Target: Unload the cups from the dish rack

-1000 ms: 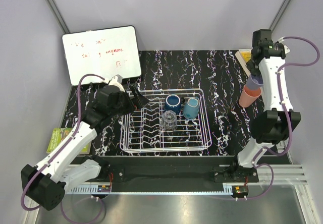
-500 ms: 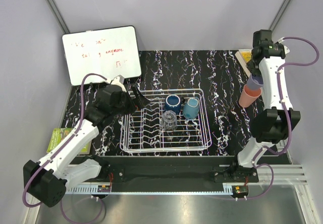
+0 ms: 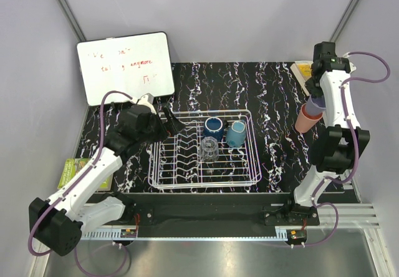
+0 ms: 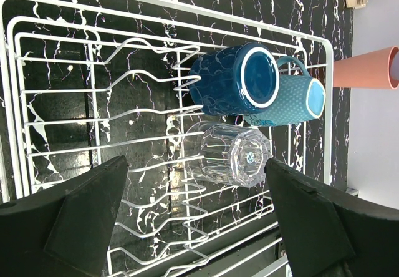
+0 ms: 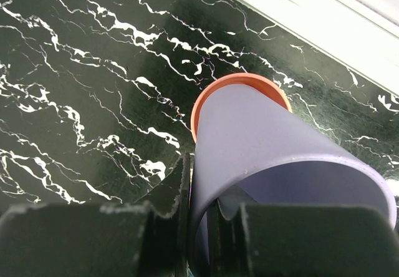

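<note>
The white wire dish rack [image 3: 181, 158] holds a dark blue cup [image 3: 213, 126], a teal cup [image 3: 235, 133] and a clear glass [image 3: 209, 148], all standing upside down. My left gripper [image 3: 169, 122] hovers open over the rack's far left corner. In the left wrist view its fingers [image 4: 87, 221] frame the clear glass [image 4: 230, 154], with the dark blue cup [image 4: 234, 78] and teal cup [image 4: 293, 99] beyond. At the far right my right gripper [image 3: 315, 99] is shut on the wall of the lavender cup [image 5: 274, 146]. That cup sits partly inside the salmon pink cup [image 3: 305, 120] standing on the table.
A whiteboard [image 3: 124, 68] leans at the back left. A green packet [image 3: 78, 172] lies at the table's left edge. A yellow-and-tan object [image 3: 303, 71] sits at the back right, close to the wall beside the pink cup.
My left gripper has shifted slightly right toward the rack's left end, still open. My right wrist has moved a little with the lavender cup over the pink cup.
</note>
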`<state>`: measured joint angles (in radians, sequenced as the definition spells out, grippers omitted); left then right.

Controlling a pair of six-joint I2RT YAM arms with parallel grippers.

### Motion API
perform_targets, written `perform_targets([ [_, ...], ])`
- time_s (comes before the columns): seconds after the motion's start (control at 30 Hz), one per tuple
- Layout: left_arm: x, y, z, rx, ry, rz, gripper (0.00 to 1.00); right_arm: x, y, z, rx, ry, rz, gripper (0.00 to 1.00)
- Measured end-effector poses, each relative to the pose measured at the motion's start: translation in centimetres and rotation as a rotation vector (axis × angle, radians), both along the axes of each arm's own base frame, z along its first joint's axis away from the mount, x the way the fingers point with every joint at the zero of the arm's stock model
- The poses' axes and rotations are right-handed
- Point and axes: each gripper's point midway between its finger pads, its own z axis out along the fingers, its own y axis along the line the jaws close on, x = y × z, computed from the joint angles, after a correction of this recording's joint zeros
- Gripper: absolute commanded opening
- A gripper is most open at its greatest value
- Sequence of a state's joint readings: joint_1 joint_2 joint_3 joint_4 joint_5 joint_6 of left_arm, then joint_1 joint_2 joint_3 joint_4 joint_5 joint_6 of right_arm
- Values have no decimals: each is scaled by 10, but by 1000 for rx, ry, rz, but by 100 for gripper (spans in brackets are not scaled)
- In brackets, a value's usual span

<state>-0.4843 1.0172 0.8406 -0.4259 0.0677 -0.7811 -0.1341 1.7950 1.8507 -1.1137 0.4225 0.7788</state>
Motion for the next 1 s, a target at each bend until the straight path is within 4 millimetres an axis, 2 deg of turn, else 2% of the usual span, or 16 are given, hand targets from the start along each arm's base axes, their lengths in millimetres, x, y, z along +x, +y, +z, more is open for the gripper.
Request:
perform_targets([
  [0.3,0,0,-1,1,2,0,96,5,3,-14,17,32,24,2],
  [0.33,0,0,-1,2,4,0,96,6,3,-14,17,31,24,7],
  [0.4,1,0,-4,6,11,0,96,7,3,-15,16,31,27,34],
  [0.43,1,-1,-4,7,13,0,96,7,3,-15,16,31,30,44],
  [0.47,1,-1,-6,9,16,0,96,8,3,-14,15,29,33,49],
  [0.77,1,-1,-6,9,17,0,96,14,6,-12,28,6,60,51],
  [0.87,1,-1,-6,9,17,0,97,16,12,-6,45,-21,76,54],
  [0.9,1,0,-6,11,16,-1,97,16,15,0,53,-39,88,57],
  [0.93,1,0,-6,12,15,-1,98,16,19,6,55,-57,102,71],
  [1.0,2,0,-6,19,11,-5,98,19,37,29,54,-134,169,81],
])
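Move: The right fingers hold the purple cup by its rim, its bottom end already inside the mouth of the standing pink cup. The pink cup's middle is about 4 cm back from this hand, neither left nor right, and 10 cm below. The books lie roughly 15 cm ahead and 2 cm right, the light-blue mug some 26 cm left and 7 cm back. From the idle left hand the pink cup is about 48 cm right and 7 cm ahead. Down by about 1.5 cm, easing slightly forward, the right hand lowers the purple cup farther into the pink cup, then opens its fingers and lets go of the rim. It pauses there almost still before rising quickly, about 4 cm up and 3 cm left, away from the cups, with the wrist turning some 10 degrees counter-clockwise and its fingers tipping up a little. ##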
